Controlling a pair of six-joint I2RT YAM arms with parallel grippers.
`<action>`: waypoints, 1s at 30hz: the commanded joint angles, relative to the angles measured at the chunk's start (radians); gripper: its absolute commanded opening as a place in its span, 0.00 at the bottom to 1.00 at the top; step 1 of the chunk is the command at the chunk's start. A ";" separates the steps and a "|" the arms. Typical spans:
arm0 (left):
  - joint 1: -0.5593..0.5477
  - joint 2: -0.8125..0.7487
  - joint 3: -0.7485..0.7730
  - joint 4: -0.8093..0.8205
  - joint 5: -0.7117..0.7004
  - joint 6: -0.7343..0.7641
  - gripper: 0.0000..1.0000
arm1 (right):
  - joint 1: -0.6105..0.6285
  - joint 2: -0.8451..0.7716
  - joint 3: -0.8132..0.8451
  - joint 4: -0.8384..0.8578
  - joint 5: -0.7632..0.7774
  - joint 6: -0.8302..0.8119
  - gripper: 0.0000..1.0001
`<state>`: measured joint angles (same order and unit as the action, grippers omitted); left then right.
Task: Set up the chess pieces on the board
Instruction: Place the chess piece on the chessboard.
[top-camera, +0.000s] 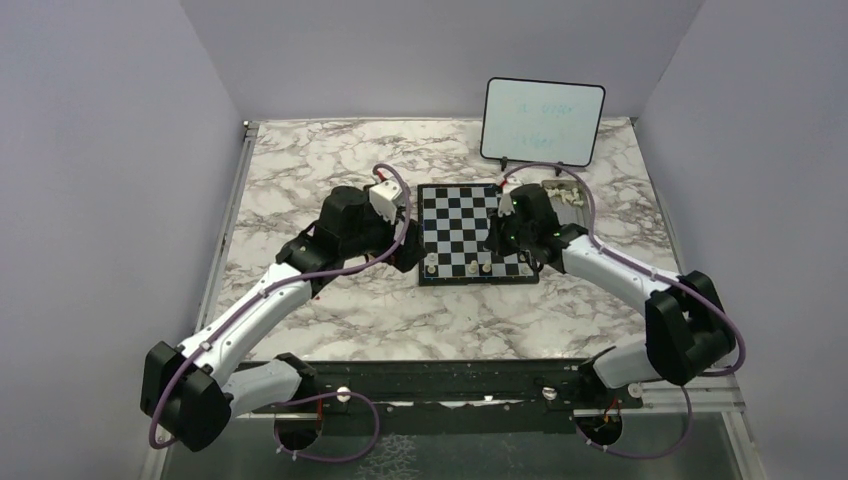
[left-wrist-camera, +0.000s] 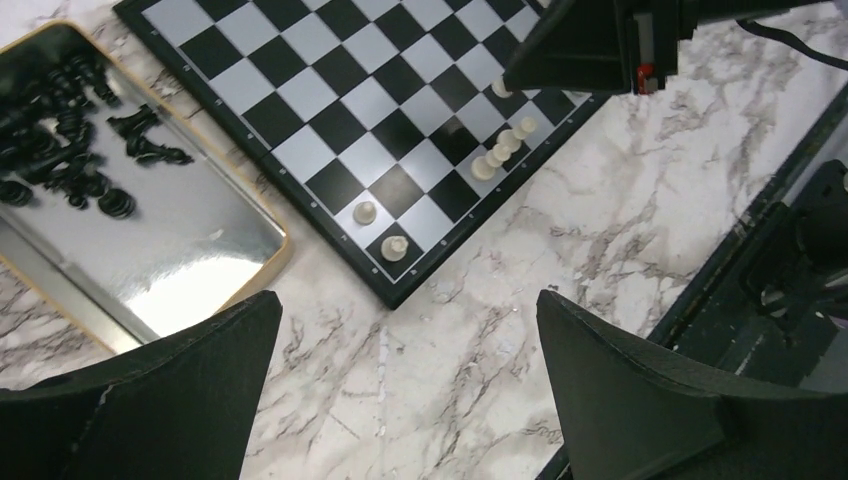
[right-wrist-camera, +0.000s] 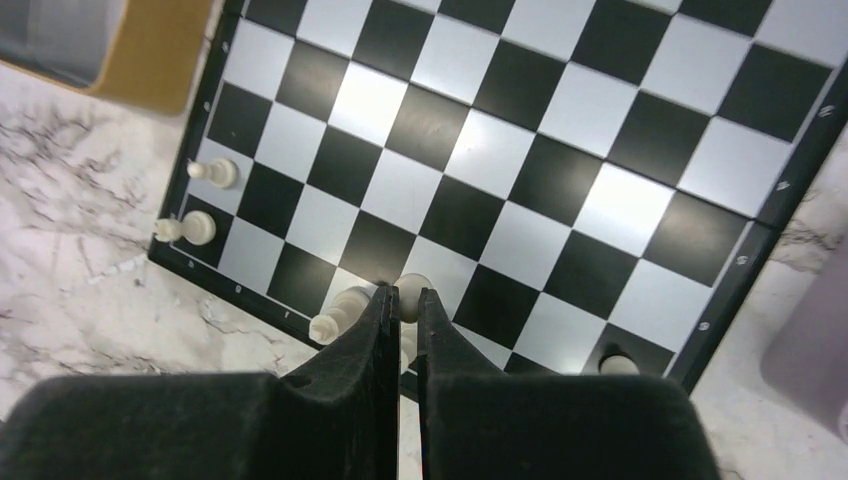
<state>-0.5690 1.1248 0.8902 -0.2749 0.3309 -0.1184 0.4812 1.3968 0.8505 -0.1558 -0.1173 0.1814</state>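
The board (top-camera: 462, 215) lies flat in the middle of the marble table. A few cream-white chess pieces stand along its near edge (top-camera: 473, 268). In the right wrist view my right gripper (right-wrist-camera: 402, 300) is shut on a small white chess piece (right-wrist-camera: 411, 291), low over the board's (right-wrist-camera: 520, 150) near row. Another piece (right-wrist-camera: 340, 312) stands just left of the fingers. My left gripper (left-wrist-camera: 410, 340) is open and holds nothing. It hangs over bare marble just off the board's (left-wrist-camera: 330, 90) corner, and two white pieces (left-wrist-camera: 396, 247) stand by that corner.
A metal tray (left-wrist-camera: 200, 250) left of the board holds several black chess pieces (left-wrist-camera: 70, 130). A second tray (top-camera: 565, 192) sits at the board's right. An upright whiteboard (top-camera: 543, 120) stands at the back right. The black rail (top-camera: 440, 385) runs along the table's near edge.
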 joint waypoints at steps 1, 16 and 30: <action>0.009 -0.040 -0.037 -0.053 -0.102 0.011 0.99 | 0.064 0.076 0.058 -0.057 0.145 -0.004 0.04; 0.008 -0.131 -0.112 -0.033 -0.179 0.045 0.99 | 0.142 0.188 0.097 -0.085 0.260 0.056 0.04; 0.009 -0.131 -0.116 -0.029 -0.176 0.048 0.99 | 0.142 0.232 0.130 -0.127 0.260 0.066 0.07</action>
<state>-0.5625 1.0080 0.7864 -0.3222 0.1711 -0.0849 0.6163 1.6100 0.9474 -0.2398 0.1215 0.2314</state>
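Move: The right hand holds a white chess piece over its empty square, second row from the near edge, about 8 cm below and 1 cm left. From this hand, two white pieces stand in the near row 3 cm back, one 1 cm left, the other 4 cm left; a white pawn stands 8 cm right, level with the square. From the left hand, that square lies some 8 cm ahead, 14 cm right and 18 cm below. Keeping its pinch on the white chess piece, the right hand lowers it about 5 cm towards the empty square just beyond the two near-row pieces, quickly at first, then nearly halting as its fingers tip some 15 degrees steeper. The empty, wide-open left hand draws about 4 cm left, away from the square, dipping and then rising slightly to finish about 2 cm lower. ##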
